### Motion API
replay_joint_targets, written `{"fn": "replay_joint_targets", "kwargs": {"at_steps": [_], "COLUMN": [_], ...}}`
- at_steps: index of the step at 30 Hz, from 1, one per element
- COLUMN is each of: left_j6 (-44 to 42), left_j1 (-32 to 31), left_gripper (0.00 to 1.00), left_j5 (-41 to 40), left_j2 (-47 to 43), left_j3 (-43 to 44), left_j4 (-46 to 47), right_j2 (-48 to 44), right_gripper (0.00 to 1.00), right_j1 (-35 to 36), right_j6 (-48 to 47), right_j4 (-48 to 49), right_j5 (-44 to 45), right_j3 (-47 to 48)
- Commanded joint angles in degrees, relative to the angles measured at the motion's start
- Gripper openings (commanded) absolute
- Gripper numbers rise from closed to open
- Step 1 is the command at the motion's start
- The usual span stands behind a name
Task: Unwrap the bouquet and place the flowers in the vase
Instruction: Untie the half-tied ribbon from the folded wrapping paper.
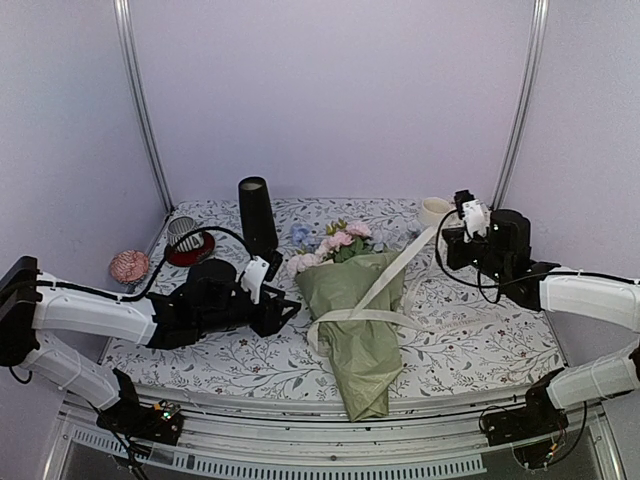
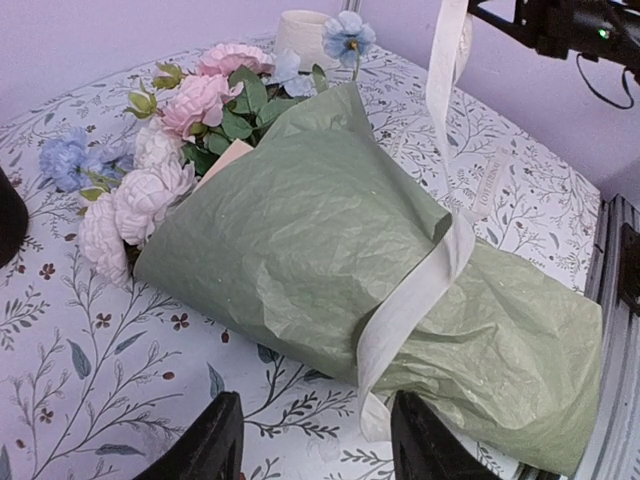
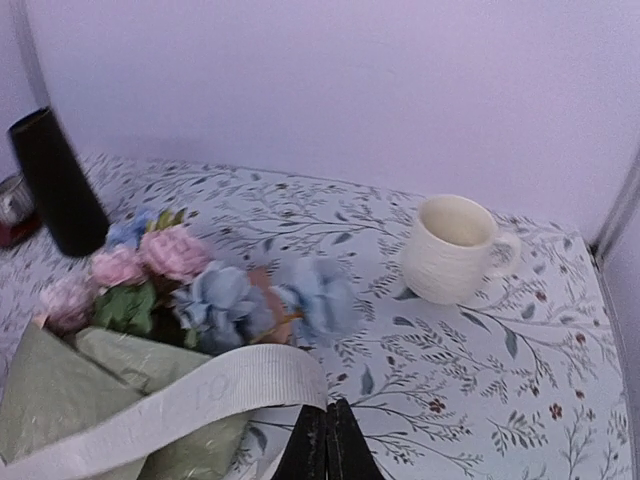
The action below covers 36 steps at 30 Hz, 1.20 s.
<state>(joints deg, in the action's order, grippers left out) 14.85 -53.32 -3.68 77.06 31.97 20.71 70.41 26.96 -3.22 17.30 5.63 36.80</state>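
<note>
The bouquet (image 1: pixel 355 320) lies on the table in sage-green paper, with its flowers (image 1: pixel 335 243) pointing to the back. A cream ribbon (image 1: pixel 395 272) runs taut from its waist up to my right gripper (image 1: pixel 443 232), which is shut on the ribbon's end. In the right wrist view the ribbon (image 3: pixel 200 395) comes out of the closed gripper (image 3: pixel 327 445). My left gripper (image 1: pixel 288 308) stands open at the bouquet's left side; in its wrist view the gripper (image 2: pixel 318 440) faces the paper (image 2: pixel 300 230) and ribbon (image 2: pixel 420 290) and holds nothing. The black vase (image 1: pixel 257 215) stands upright at the back left.
A cream mug (image 1: pixel 435 210) stands at the back right, close to my right gripper. A striped grey cup (image 1: pixel 183 235) on a red coaster and a pink ball (image 1: pixel 129 265) sit at the far left. The bouquet's stem end reaches the table's front edge (image 1: pixel 300 400).
</note>
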Motion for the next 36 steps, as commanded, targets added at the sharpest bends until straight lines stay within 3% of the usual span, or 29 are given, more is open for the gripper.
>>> {"fn": "replay_joint_targets", "kwargs": {"at_steps": [1,8,13,19,21,23,26,32,36], "left_j6": [0.27,0.4,0.44,0.35,0.3,0.29,0.19,-0.15,-0.51], "left_j1": [0.65,0.67,0.67,0.61,0.67,0.67,0.66,0.67,0.65], "left_gripper": [0.53,0.53,0.53,0.53,0.53,0.53,0.53,0.53,0.53], "left_j5": [-0.45,-0.36,-0.49,-0.79,-0.73,-0.8,-0.79,-0.5,-0.91], "left_j2": [-1.35,-1.87,-2.66,-3.99,-4.2,-4.24,-4.05,-3.61,-3.37], "left_j3": [-0.59,-0.54,-0.58,-0.72,-0.82,-0.84,-0.59,0.05,-0.03], "left_j4": [0.11,0.21,-0.48,-1.16,-1.35,-1.4,-1.42,-1.58,-1.73], "right_j2": [-0.53,3.06,5.39,7.69,8.41,9.35,11.06,16.51,18.37], "right_gripper": [0.02,0.04,0.26,0.34,0.47,0.63,0.75,0.81,0.83], "right_j1": [-9.96,-23.11,-27.49,-31.38,-32.46,-33.05,-33.19,-33.37,-33.37], "right_j6": [21.19,36.12,41.34,42.87,43.73,43.91,44.98,50.73,50.08], "right_j4": [2.8,1.71,1.06,-0.17,-2.01,-5.82,-12.76,-31.53,-40.1], "right_j5": [0.57,-6.97,-7.14,-7.68,-7.62,-7.01,-3.96,4.13,4.7], "right_j3": [-1.94,1.0,4.15,8.12,10.37,13.46,18.87,31.59,36.35]}}
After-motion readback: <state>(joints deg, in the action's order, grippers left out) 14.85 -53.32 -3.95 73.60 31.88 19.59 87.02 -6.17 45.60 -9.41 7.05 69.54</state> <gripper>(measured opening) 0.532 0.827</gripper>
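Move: The right hand holds the ribbon's loose end some 20 cm over the table. The bare table beside the mug's near right side, where this end is being taken, lies about 18 cm ahead of it, 12 cm to its right and 21 cm below. The mug stands roughly 24 cm ahead and 5 cm right; the ribbon band over the paper is 4 cm back and 17 cm left. From the idle left hand that bare spot is about 30 cm ahead and 40 cm right. Still pinching the ribbon's end, the right hand sweeps it quickly to the right and somewhat forward, away from the wrapping paper, sinking slightly, then spreads its fingers wide and lets go while climbing some 6 cm towards the right wall. It travels about 24 cm right and 10 cm forward in all, turning some 50 degrees clockwise and rolling its left side up. The empty left hand lifts about 2 cm. ##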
